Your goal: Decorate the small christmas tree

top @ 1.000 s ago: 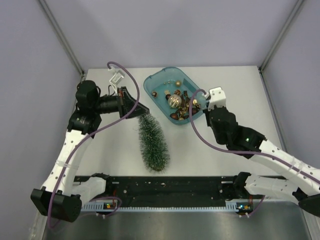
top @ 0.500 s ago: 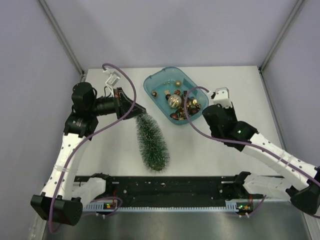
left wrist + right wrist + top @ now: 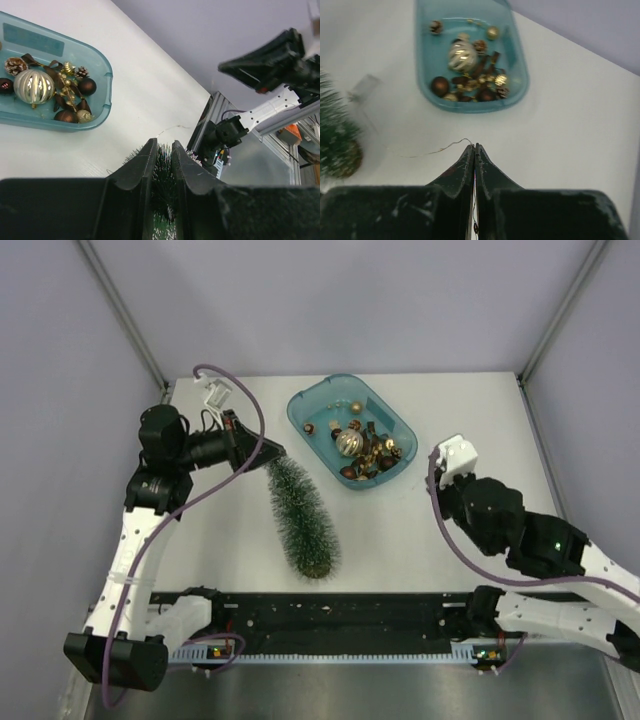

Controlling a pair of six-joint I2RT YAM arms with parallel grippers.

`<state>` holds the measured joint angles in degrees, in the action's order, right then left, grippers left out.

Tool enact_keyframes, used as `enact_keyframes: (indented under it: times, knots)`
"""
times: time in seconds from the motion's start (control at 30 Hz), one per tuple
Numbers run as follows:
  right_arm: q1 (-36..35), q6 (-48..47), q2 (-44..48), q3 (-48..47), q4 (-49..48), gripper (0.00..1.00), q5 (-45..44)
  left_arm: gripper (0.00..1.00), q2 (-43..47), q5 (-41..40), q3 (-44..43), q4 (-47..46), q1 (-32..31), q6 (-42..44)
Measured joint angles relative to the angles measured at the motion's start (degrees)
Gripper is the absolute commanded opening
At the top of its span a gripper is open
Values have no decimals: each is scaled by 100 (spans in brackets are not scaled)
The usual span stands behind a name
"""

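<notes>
The small christmas tree (image 3: 302, 520) hangs slanted above the white table, its wooden base (image 3: 316, 567) toward the near edge. My left gripper (image 3: 268, 455) is shut on its tip; in the left wrist view dark bristles (image 3: 164, 172) fill the narrow gap between the fingers (image 3: 145, 160). My right gripper (image 3: 474, 146) is shut on a thin gold thread (image 3: 435, 149) that trails off to the left above the table, to the near right of the teal tray (image 3: 522, 75). The tree's lower part (image 3: 335, 135) shows at the left edge of the right wrist view.
The teal tray (image 3: 300, 405) at the back centre holds several small gold and brown ornaments and a silver-gold ball (image 3: 348, 443). A blurred pale shape (image 3: 365, 90) hangs above the tree; I cannot tell what it is. A black rail (image 3: 330, 615) runs along the near edge.
My right arm has drawn back from the tray toward the near right, still shut. My left gripper has shifted slightly left with the tree tip, and the tree has swung with it.
</notes>
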<state>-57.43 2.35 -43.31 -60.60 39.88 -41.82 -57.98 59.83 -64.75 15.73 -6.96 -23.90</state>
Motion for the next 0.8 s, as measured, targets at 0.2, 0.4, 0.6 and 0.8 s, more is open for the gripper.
enact_keyframes:
  times: [0.2, 0.4, 0.6, 0.8]
  knots:
    - [-1897, -111, -562, -546, -7, 0, 833, 12, -9, -317, -79, 37, 46, 0]
    - [-3329, -450, -2050, -1506, -170, 0, 1154, 12, -44, -433, -157, 50, 52, 0]
    - [-3364, -590, -2573, -1880, -339, 0, 1985, 15, -42, -505, -157, 28, 57, -48]
    - [-3292, -1231, -3453, -2334, -1082, 0, 2225, 90, -35, -529, -144, -101, 57, -221]
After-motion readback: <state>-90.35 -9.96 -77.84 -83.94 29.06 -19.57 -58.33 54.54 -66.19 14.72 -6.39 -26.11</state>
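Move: The right hand, shut on a thin string, has the small christmas tree about 26 cm to its left and 4 cm back, the tree's middle some 14 cm lower. The ornament tray lies roughly 27 cm ahead of that hand, 15 cm to its left and 28 cm below. The left hand is still closed about the treetop; the tree's middle is some 18 cm beneath it, about 5 cm back and 5 cm to its right. The right hand keeps its pinch on the string and sweeps quickly some 28 cm left and 15 cm back, almost level, rounding the robot side of the tree to its left rear while the wrist swings about 55 degrees counter-clockwise until the fingers point mostly left. Up at the treetop the left hand eases about 2 cm forward, stops there with a slight turn the same way, and right at the end opens from a small gap to about half, loosening its hold on the tip. ##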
